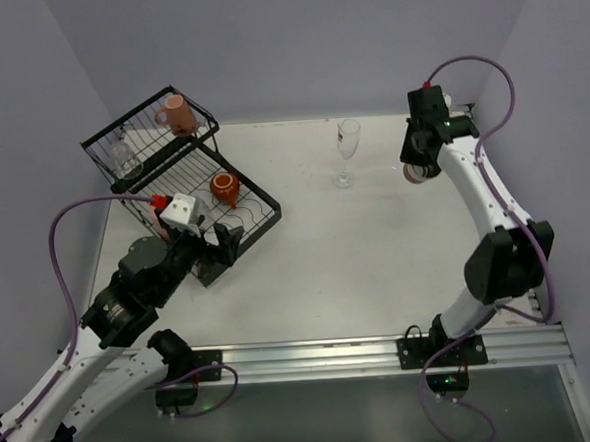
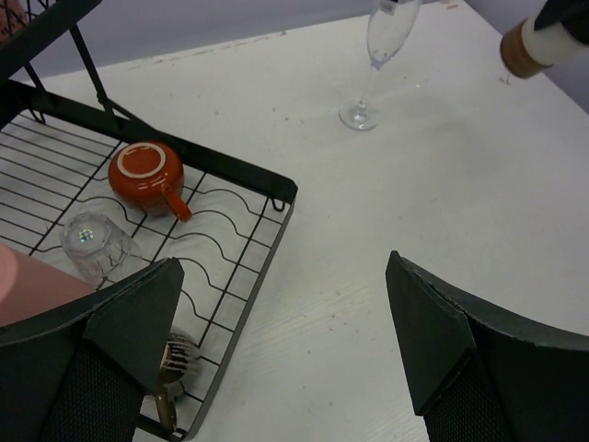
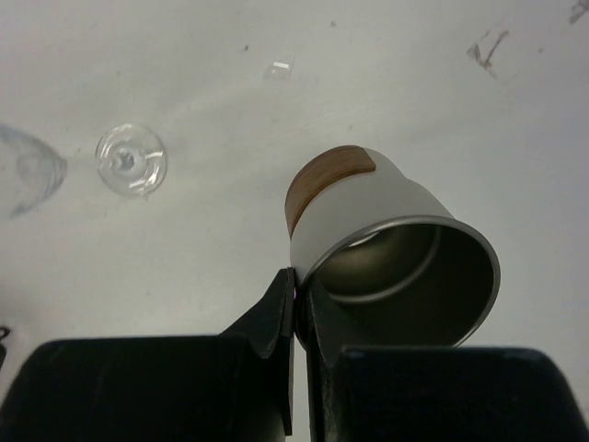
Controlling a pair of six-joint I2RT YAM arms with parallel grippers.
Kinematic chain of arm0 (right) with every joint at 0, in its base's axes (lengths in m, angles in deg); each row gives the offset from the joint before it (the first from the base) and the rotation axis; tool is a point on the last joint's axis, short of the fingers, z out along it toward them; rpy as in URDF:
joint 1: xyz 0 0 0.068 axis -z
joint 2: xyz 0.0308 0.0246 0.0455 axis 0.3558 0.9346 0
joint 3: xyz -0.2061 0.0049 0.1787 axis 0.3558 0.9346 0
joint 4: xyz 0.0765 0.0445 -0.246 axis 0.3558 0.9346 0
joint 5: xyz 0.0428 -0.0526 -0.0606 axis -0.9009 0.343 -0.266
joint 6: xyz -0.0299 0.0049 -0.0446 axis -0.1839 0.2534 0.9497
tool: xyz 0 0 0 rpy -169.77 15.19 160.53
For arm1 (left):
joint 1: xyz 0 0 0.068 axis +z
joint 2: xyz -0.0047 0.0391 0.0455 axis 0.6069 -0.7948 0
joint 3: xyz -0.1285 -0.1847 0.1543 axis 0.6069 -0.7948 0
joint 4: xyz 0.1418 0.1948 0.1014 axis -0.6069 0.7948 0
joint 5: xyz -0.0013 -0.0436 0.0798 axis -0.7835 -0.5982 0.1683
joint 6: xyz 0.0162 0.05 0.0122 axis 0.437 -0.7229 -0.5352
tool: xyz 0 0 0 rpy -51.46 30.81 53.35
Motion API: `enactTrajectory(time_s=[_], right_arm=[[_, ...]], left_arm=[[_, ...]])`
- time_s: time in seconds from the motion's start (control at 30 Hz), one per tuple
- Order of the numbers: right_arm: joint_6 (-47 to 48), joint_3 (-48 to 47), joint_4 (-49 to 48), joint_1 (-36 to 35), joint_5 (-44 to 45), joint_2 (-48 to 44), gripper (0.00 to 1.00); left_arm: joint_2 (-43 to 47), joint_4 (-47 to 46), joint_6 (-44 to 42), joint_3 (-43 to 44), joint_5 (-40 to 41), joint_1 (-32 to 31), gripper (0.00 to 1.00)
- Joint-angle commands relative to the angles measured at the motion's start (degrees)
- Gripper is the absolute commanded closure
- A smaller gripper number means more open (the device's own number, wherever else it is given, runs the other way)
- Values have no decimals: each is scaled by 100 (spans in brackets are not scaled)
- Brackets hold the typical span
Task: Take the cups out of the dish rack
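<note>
The black dish rack (image 1: 258, 193) stands at the far left. A pink mug (image 1: 175, 114) and a clear glass (image 1: 123, 156) sit in its raised basket. An orange-red mug (image 1: 224, 188) lies upside down on the flat tray, also in the left wrist view (image 2: 145, 173), next to an upturned clear tumbler (image 2: 95, 246). My left gripper (image 2: 285, 276) is open and empty over the rack's near corner. My right gripper (image 3: 299, 304) is shut on the rim of a silvery cup with a brown base (image 3: 386, 230), held above the table at the far right.
A clear stemmed glass (image 1: 347, 150) stands upright on the table left of my right gripper; its foot shows in the right wrist view (image 3: 131, 158). A small ribbed brown-handled item (image 2: 175, 354) lies in the rack's near corner. A pink surface (image 2: 28, 290) shows at the left edge.
</note>
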Motion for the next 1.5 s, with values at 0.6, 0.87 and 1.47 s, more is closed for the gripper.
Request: enactTrajectory(time_s=[0.6,0.87,1.47], right_arm=[[942,-3096,1120,829,-78,3777,100],[1056,-3106,980,882,-307,3989,100],[108,99,-2077,759,-1607,-206,13]], left_arm=[[-211,-118,-133,-247,156,-1,0],[-502,-48,-124,-194,375,8,0],[-1169,1480,1174,438,1667,8,0]])
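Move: Some 9 cm ahead, 9 cm right and 20 cm below the right hand, which holds the white cup by its rim, is the bare table spot; the wine glass stands 14 cm ahead and 15 cm left. Brown mug: from the open left hand, about 5 cm ahead, 8 cm left, 22 cm below, with the red cup 20 cm beyond it and 4 cm to its right, and the tumbler 13 cm beyond it, 4 cm left. Carrying the white cup forward and rightward, then mostly down about 13 cm while tipping some 20 degrees further downward, the right hand sets it on the table, opens and rises about 11 cm clear. Meanwhile the open left hand sinks roughly 6 cm towards the brown mug at the rack's near corner, easing forward, then left, as its wrist tips down and turns counter-clockwise. ##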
